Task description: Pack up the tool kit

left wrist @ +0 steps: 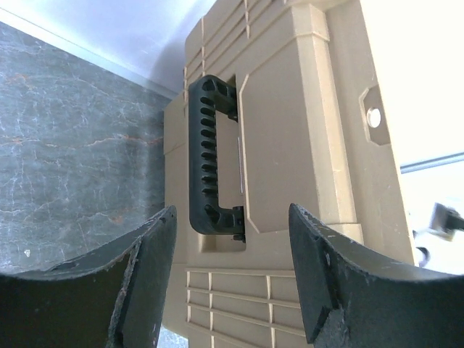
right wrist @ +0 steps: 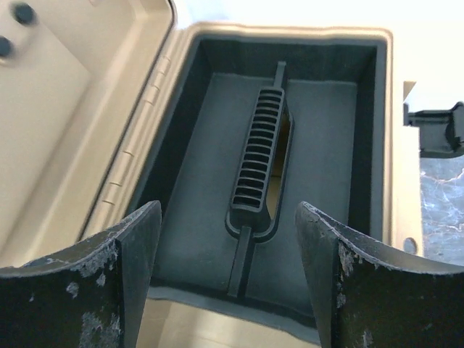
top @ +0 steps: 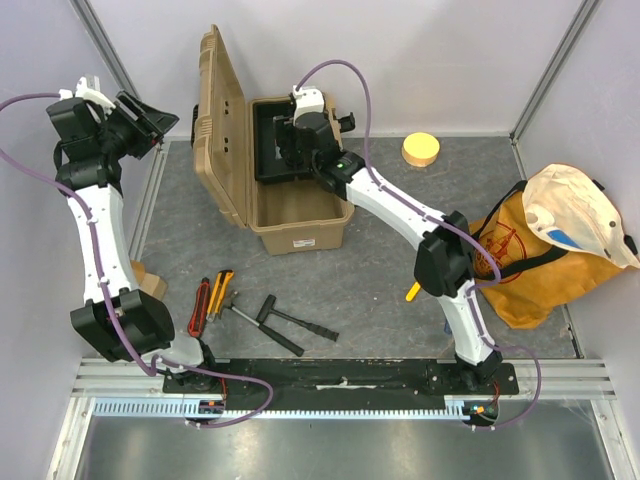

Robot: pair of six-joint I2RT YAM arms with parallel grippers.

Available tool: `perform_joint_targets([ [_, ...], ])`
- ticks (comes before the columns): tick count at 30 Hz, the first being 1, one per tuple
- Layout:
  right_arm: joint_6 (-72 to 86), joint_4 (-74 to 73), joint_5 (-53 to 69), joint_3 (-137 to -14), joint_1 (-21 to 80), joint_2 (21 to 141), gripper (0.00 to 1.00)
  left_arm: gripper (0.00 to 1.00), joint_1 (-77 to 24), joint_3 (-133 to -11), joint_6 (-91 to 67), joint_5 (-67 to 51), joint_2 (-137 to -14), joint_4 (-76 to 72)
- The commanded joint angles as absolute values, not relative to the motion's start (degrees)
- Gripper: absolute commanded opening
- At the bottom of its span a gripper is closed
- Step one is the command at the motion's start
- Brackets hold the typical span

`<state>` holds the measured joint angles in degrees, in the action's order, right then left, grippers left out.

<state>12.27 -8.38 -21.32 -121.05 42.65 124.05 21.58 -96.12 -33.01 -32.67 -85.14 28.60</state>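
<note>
The tan toolbox (top: 300, 222) stands open, its lid (top: 222, 110) upright on the left. A black inner tray (top: 268, 150) lies in the far end of the box. My right gripper (top: 296, 128) hovers over the tray (right wrist: 196, 181), open, with the tray's ribbed handle (right wrist: 261, 152) just ahead of the fingertips and nothing between them. My left gripper (top: 150, 118) is open, apart from the lid's outer face, facing the black top handle (left wrist: 210, 156). Red-handled (top: 200, 305), yellow-handled (top: 221, 292) and black (top: 285, 320) hand tools lie on the mat near the front.
An orange-yellow fabric bag (top: 545, 250) with its pale inner lining showing sits at the right. A yellow round roll (top: 421, 149) lies at the back. A small yellow thing (top: 412, 291) shows under the right arm. A wooden block (top: 150, 282) lies beside the left arm.
</note>
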Motion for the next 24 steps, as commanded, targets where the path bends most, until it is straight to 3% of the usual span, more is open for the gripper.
perform_joint_targets([
  [1,9.9,-6.1,-22.7,-126.1,41.8,128.3,0.81,0.69,20.7,-97.9,-29.4,-31.0,-84.1,29.9],
  [10,12.8,-3.6,-20.9,-126.4,41.9,133.5,0.78,0.69,20.5,-98.4,-29.3,-30.3,-85.3,30.0],
  [24,18.3,-6.3,-27.5,-131.5,41.9,139.7,0.56,0.69,20.4,-98.0,-28.7,-29.7,-86.6,30.1],
])
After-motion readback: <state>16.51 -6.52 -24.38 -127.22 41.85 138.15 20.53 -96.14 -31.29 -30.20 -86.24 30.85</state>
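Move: The black tray's slotted handle runs fore and aft inside the open case; its middle lies about 9 cm ahead of my right hand, 2 cm left and some 12 cm below. The raised lid stands about 15 cm left of the handle, the black latch some 11 cm right of it and 4 cm farther out, and the case's empty bay 13 cm nearer. From my left hand the handle is roughly 26 cm right, 13 cm ahead and 21 cm down. I sink my right hand about 10 cm into the open case, fast at first and then easing, while edging some 4 cm forward and slightly left towards the near end of the tray handle. Halfway down I start narrowing my wide-open fingers around its line, stopping still a little over half open, and tip them down about 5 degrees with a slight clockwise turn. ##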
